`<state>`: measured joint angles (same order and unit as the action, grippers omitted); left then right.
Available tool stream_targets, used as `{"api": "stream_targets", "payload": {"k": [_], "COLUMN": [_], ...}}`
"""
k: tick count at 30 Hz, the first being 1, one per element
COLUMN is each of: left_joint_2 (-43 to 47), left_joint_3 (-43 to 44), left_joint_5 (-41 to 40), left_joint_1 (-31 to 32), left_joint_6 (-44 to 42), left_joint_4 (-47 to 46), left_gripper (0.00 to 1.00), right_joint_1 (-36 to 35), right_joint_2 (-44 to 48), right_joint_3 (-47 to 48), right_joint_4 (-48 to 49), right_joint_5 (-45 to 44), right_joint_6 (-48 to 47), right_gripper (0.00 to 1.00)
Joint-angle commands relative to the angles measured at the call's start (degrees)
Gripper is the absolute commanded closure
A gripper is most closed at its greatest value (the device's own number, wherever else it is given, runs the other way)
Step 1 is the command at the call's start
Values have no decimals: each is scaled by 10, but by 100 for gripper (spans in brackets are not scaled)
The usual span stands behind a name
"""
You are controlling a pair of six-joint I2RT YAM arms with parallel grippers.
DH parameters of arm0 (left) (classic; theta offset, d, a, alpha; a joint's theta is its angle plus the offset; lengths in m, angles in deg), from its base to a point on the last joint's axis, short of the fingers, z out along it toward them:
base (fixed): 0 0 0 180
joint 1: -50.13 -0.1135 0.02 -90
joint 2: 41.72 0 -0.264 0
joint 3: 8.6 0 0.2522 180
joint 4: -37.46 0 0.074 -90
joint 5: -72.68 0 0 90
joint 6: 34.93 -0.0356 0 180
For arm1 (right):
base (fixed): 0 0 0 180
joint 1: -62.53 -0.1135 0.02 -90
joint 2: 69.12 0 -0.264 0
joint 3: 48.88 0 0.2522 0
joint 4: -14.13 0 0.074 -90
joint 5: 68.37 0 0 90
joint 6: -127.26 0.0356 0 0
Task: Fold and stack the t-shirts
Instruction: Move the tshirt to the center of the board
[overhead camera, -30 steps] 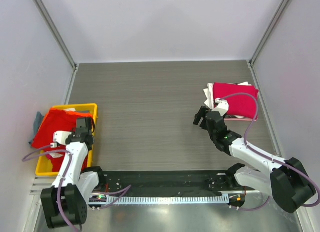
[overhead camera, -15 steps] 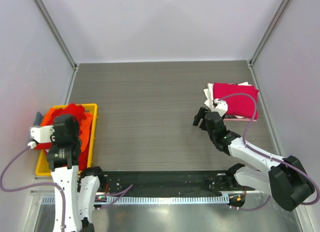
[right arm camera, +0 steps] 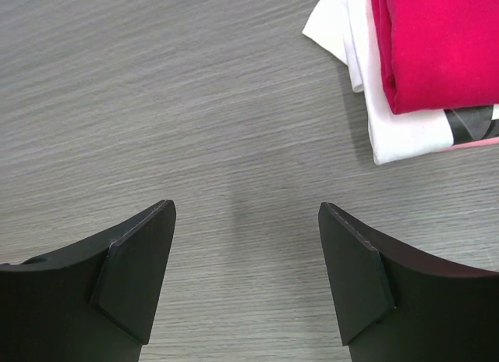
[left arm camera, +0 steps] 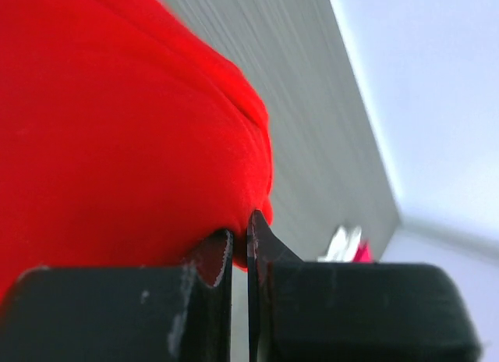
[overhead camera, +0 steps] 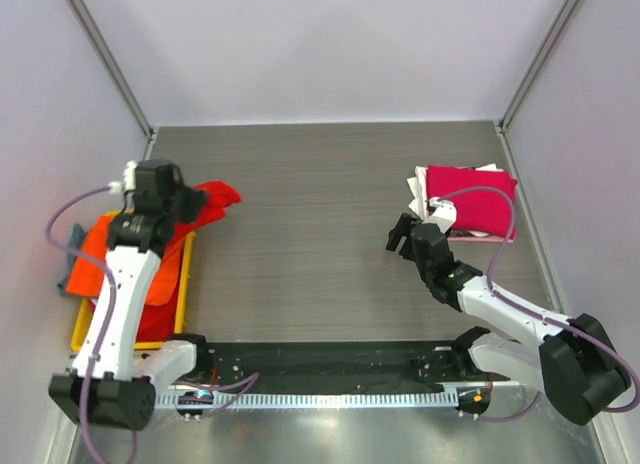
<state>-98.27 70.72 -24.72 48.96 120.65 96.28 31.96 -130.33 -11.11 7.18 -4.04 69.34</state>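
A bright red t-shirt (overhead camera: 212,198) hangs from my left gripper (overhead camera: 190,204), lifted over the far right corner of the yellow crate (overhead camera: 186,276). In the left wrist view the jaws of the left gripper (left arm camera: 240,236) are shut on a fold of that red t-shirt (left arm camera: 117,128). An orange t-shirt (overhead camera: 95,259) and more red cloth (overhead camera: 162,292) remain in the crate. At the right, a folded magenta t-shirt (overhead camera: 470,199) lies on a folded white t-shirt (overhead camera: 414,191). My right gripper (overhead camera: 403,234) stands open just left of this stack, empty (right arm camera: 245,214), with the magenta t-shirt (right arm camera: 437,42) and the white t-shirt (right arm camera: 390,132) beyond its right finger.
A grey-blue cloth (overhead camera: 72,246) pokes out at the crate's left side. Pale walls enclose the grey wood-grain table (overhead camera: 310,204) on three sides. A black rail (overhead camera: 330,364) runs along the near edge between the arm bases.
My left gripper has shut on the red t-shirt inside the crate, then risen and swung away and right, pulling it over the crate's far corner. The right arm has stayed still.
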Motion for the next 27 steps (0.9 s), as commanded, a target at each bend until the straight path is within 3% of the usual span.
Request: {"api": "stream_targets", "payload": {"k": [1,5,7,9,14,17,18,21,22,27], "left_joint_2": [-48,-151,-177,-179,-104,-73,-73,-101,-113,-59], "left_joint_3": [79,213,292,309,130,-29,-106,-186,-215,-259], "left_joint_5": [23,63,111,118,84,139,166,258,266,187], "left_joint_1": [146,234,248,254,253,254,254,254,255,270], "left_joint_6": [-5,-25,-38,-43,-25,-10,-10,-33,-52,-96], "left_joint_4": [-117,-134,-133,-147,-235,-287,-318,-339,-327,-294], "left_gripper": [99,100,100,100,100,93,90,39,27,13], "right_joint_1": [-1,0,0,0,0,0,0,1,1,2], "right_joint_2": [31,50,55,58,76,90,94,102,104,84], "right_joint_3": [-4,-12,-14,-15,-18,-23,-24,-29,-30,-24], "right_joint_4": [23,23,22,20,11,3,2,1,1,2], "right_joint_5": [-25,-41,-50,-54,-71,-86,-89,-96,-96,-80], "right_joint_6": [4,5,6,5,10,14,16,23,24,25], "right_gripper": [21,20,20,20,20,20,20,19,19,18]}}
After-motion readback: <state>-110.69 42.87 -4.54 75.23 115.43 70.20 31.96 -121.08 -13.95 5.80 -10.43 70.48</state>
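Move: The left gripper already has the red t-shirt pinched, hanging out over the yellow bin. The center of the board is about 28 cm to its right, level with it in reach and some 26 cm below. The bin's middle lies roughly 10 cm back, 11 cm left and 22 cm below; the orange t-shirt on top of the bin is about 6 cm back, 12 cm left and 18 cm down. From the right gripper, the board's center is some 14 cm left, straight across and 8 cm below. Fling the red t-shirt across: sweep the left gripper about 20 cm right while lifting it some 14 cm, easing slightly forward and turning clockwise about 35 degrees. Then drive it down roughly 30 cm, drawing back about 10 cm, tipping the fingers down and opening them wide on the way to let go of the shirt. Let the empty right gripper ease up and right a few centimetres. ##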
